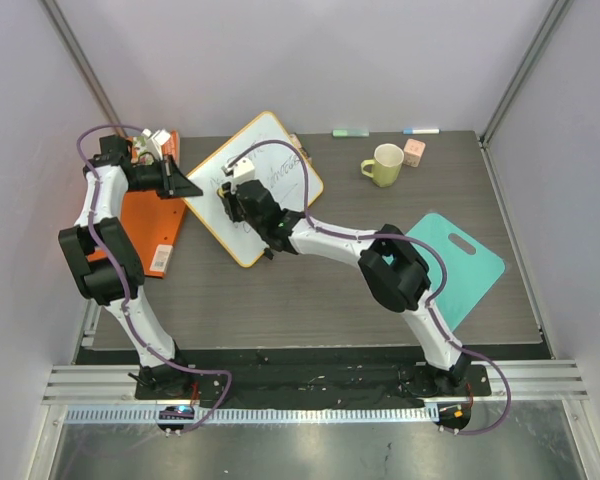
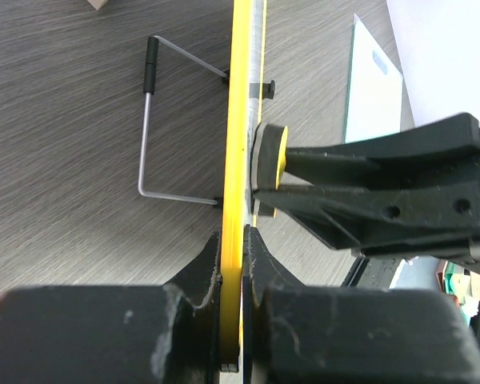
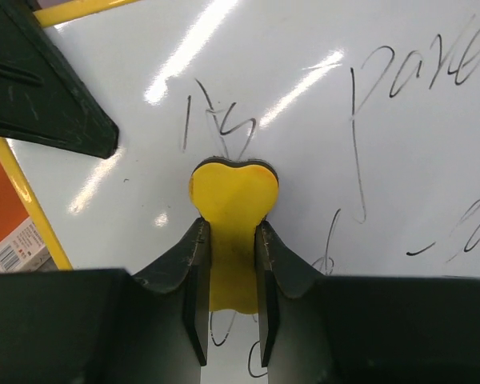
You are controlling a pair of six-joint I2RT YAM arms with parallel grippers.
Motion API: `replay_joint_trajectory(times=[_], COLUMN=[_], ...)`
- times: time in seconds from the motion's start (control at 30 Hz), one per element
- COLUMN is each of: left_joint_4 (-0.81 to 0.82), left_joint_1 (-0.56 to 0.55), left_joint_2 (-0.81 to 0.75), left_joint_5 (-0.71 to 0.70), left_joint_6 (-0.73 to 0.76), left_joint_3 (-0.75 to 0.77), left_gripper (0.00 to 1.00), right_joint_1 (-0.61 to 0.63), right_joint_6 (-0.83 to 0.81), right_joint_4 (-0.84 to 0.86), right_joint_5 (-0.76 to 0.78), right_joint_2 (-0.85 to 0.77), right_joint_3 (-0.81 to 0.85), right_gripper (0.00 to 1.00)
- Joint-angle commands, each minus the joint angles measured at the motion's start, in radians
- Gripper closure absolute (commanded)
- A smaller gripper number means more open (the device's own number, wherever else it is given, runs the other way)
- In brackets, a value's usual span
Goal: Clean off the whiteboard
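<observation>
The whiteboard (image 1: 270,140), white with a yellow-orange frame and dark handwriting, lies tilted at the table's back left. My left gripper (image 1: 187,186) is shut on its left edge. The left wrist view shows the frame edge-on (image 2: 240,120), clamped between my left gripper's (image 2: 234,248) jaws. My right gripper (image 1: 228,192) is shut on a yellow eraser (image 3: 232,192) and presses it onto the board (image 3: 400,160) just below some writing. The eraser (image 2: 270,164) and the right gripper's fingers (image 2: 384,192) also show in the left wrist view.
An orange folder (image 1: 145,225) lies under the left arm. A green mug (image 1: 385,165) and a pink cube (image 1: 414,152) stand at the back right, with markers (image 1: 350,132) behind them. A teal cutting board (image 1: 460,265) lies at the right. A wire stand (image 2: 144,136) sticks out from the board's back.
</observation>
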Motion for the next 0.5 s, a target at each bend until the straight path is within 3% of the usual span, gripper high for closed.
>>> replay_joint_trajectory(times=[0.0, 0.13, 0.27, 0.47], left_joint_4=[0.012, 0.007, 0.002, 0.001], left_joint_1=[-0.015, -0.015, -0.013, -0.015], left_joint_2=[0.015, 0.013, 0.012, 0.017], left_joint_5=[-0.242, -0.243, -0.242, -0.234], left_joint_6=[0.141, 0.144, 0.146, 0.146], left_joint_3=[0.006, 0.009, 0.013, 0.013], left_gripper=[1.00, 1.00, 1.00, 1.00], right_joint_1=[-0.053, -0.105, -0.165, -0.093], right_joint_6=[0.068, 0.180, 0.316, 0.324], right_joint_4=[-0.014, 0.003, 0.054, 0.115], right_joint_5=[0.127, 0.161, 0.100, 0.057], right_joint_2=[-0.019, -0.035, -0.065, -0.090], right_joint_3=[-0.083, -0.149, -0.273, -0.319], right_gripper=[0.99, 0.99, 0.99, 0.99])
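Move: The closed right gripper holds the eraser against the board; the writing on the board's right half lies about 12 cm to its right, 6 cm forward and 5 cm lower. The word by the board's left corner is some 3 cm forward and 2 cm left of this gripper, and the left gripper's pinch on the board's edge about 6 cm left, nearly level. From the left hand, that right-half writing lies about 18 cm right, 5 cm forward and 5 cm lower. Right arm wipes the held eraser rightward about 10 cm, also down and forward across the board, turning clockwise. ##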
